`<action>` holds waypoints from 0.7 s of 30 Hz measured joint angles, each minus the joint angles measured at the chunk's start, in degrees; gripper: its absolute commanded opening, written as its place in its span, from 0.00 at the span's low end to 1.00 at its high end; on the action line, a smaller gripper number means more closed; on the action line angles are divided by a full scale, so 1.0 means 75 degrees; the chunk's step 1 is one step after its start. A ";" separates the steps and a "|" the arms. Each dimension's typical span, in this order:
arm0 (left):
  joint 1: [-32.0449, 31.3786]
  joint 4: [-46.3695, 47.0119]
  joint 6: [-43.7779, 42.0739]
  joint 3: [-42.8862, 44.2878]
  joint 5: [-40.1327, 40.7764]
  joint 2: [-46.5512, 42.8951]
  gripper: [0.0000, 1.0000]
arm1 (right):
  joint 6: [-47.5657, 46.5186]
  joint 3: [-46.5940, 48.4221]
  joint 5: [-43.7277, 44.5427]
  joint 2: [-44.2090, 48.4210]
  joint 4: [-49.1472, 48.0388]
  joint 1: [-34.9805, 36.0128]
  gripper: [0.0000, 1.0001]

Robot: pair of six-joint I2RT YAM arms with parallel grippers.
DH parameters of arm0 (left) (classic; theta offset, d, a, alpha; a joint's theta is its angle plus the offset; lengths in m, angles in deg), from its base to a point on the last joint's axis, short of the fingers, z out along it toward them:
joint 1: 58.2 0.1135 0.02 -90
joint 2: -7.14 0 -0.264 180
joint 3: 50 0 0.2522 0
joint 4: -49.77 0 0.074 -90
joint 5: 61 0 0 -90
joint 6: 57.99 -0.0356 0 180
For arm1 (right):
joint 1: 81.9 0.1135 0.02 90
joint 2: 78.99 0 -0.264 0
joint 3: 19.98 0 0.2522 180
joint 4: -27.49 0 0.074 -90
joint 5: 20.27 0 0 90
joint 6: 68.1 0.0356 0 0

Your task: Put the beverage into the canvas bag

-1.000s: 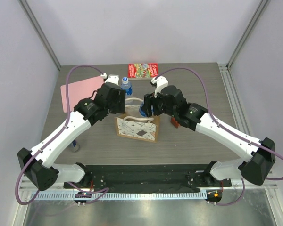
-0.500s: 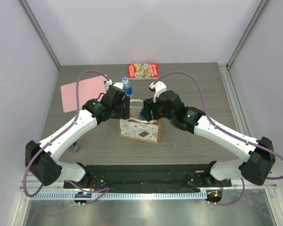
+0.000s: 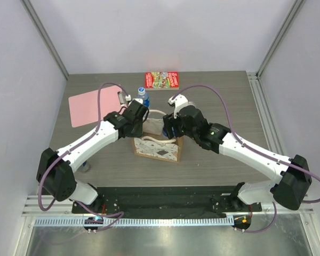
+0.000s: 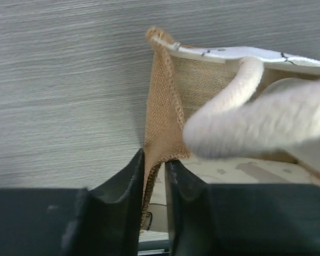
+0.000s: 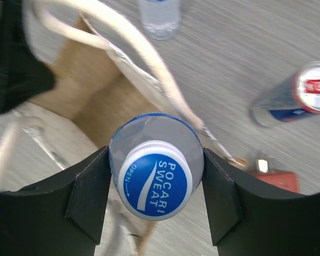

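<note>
The canvas bag (image 3: 157, 148) stands upright mid-table, cream with tan edges and white rope handles. My left gripper (image 3: 140, 120) is at its left top corner. In the left wrist view the left gripper (image 4: 154, 160) is shut on the bag's tan side edge (image 4: 162, 106), with a rope handle (image 4: 245, 125) blurred in front. My right gripper (image 5: 156, 165) is shut on the beverage (image 5: 156, 184), a clear bottle with a blue Pocari Sweat cap. It holds the bottle upright over the bag's right rim. From above, the right gripper (image 3: 168, 127) hides most of the bottle.
A second clear bottle (image 3: 142, 97) stands just behind the bag. A red-topped can (image 5: 296, 96) lies right of the bag, near a small red item (image 5: 274, 180). A pink sheet (image 3: 90, 106) lies far left and a red packet (image 3: 161, 80) at the back edge.
My left gripper has moved down to the bag's left corner and closed on its edge. My right gripper, still holding the bottle, has shifted slightly toward the bag's opening.
</note>
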State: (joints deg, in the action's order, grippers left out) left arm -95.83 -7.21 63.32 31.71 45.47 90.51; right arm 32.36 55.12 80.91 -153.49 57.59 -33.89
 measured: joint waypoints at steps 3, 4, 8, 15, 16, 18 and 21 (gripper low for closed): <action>0.0003 -0.0085 0.0009 0.0017 0.0210 -0.0003 0.00 | -0.0294 0.0166 0.0487 -0.0026 0.0423 0.0003 0.01; 0.0003 -0.0093 0.0003 0.0017 0.0259 -0.0006 0.00 | -0.0373 0.0245 0.0638 -0.0055 0.0557 0.0003 0.01; 0.0003 -0.0067 0.0000 0.0020 0.0283 -0.0009 0.00 | -0.0522 0.0431 0.1014 -0.0213 0.0729 0.0003 0.02; 0.0003 -0.0038 0.0000 0.0020 0.0236 -0.0009 0.00 | -0.0612 0.0437 0.1244 -0.0755 0.0458 0.0038 0.17; 0.0003 -0.0026 0.0000 0.0020 0.0230 -0.0009 0.00 | -0.0615 0.0437 0.1279 -0.0863 0.0393 0.0038 0.28; 0.0003 -0.0015 0.0000 0.0020 0.0227 -0.0012 0.00 | -0.0632 0.0437 0.1335 -0.1061 0.0262 0.0038 0.40; 0.0003 -0.0012 0.0003 0.0020 0.0224 -0.0012 0.00 | -0.0621 0.0460 0.1428 -0.1314 0.0143 0.0038 0.52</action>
State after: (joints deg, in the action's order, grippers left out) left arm -95.81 -7.30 63.34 31.86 47.15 90.43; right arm 27.70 58.58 91.62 -163.35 58.66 -33.61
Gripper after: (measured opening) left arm 0.008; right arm 0.674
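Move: The bottle is already in my right hand, hanging over the canvas bag's right end; the bag's middle is about 5 cm left, 1 cm ahead and some 14 cm below that hand. From the right hand, the can stands roughly 8 cm ahead and 10 cm right, the second bottle 14 cm ahead and 11 cm left, the red cube 16 cm right and 1 cm back. My left hand is at the bag's left edge, the bag's middle 10 cm right, 1 cm ahead and 7 cm below it. I finish shutting my left fingers on the bag's left side seam, pinching it, and hold that hand in place. Keeping my grip on the bottle's cap end, I swing my right hand a couple of centimetres right while easing forward, then push it down about 4 cm and on forward into the bag's right end, some 3.5 cm forward in all, tipping the fingers about 15 degrees so they point more steeply down. ##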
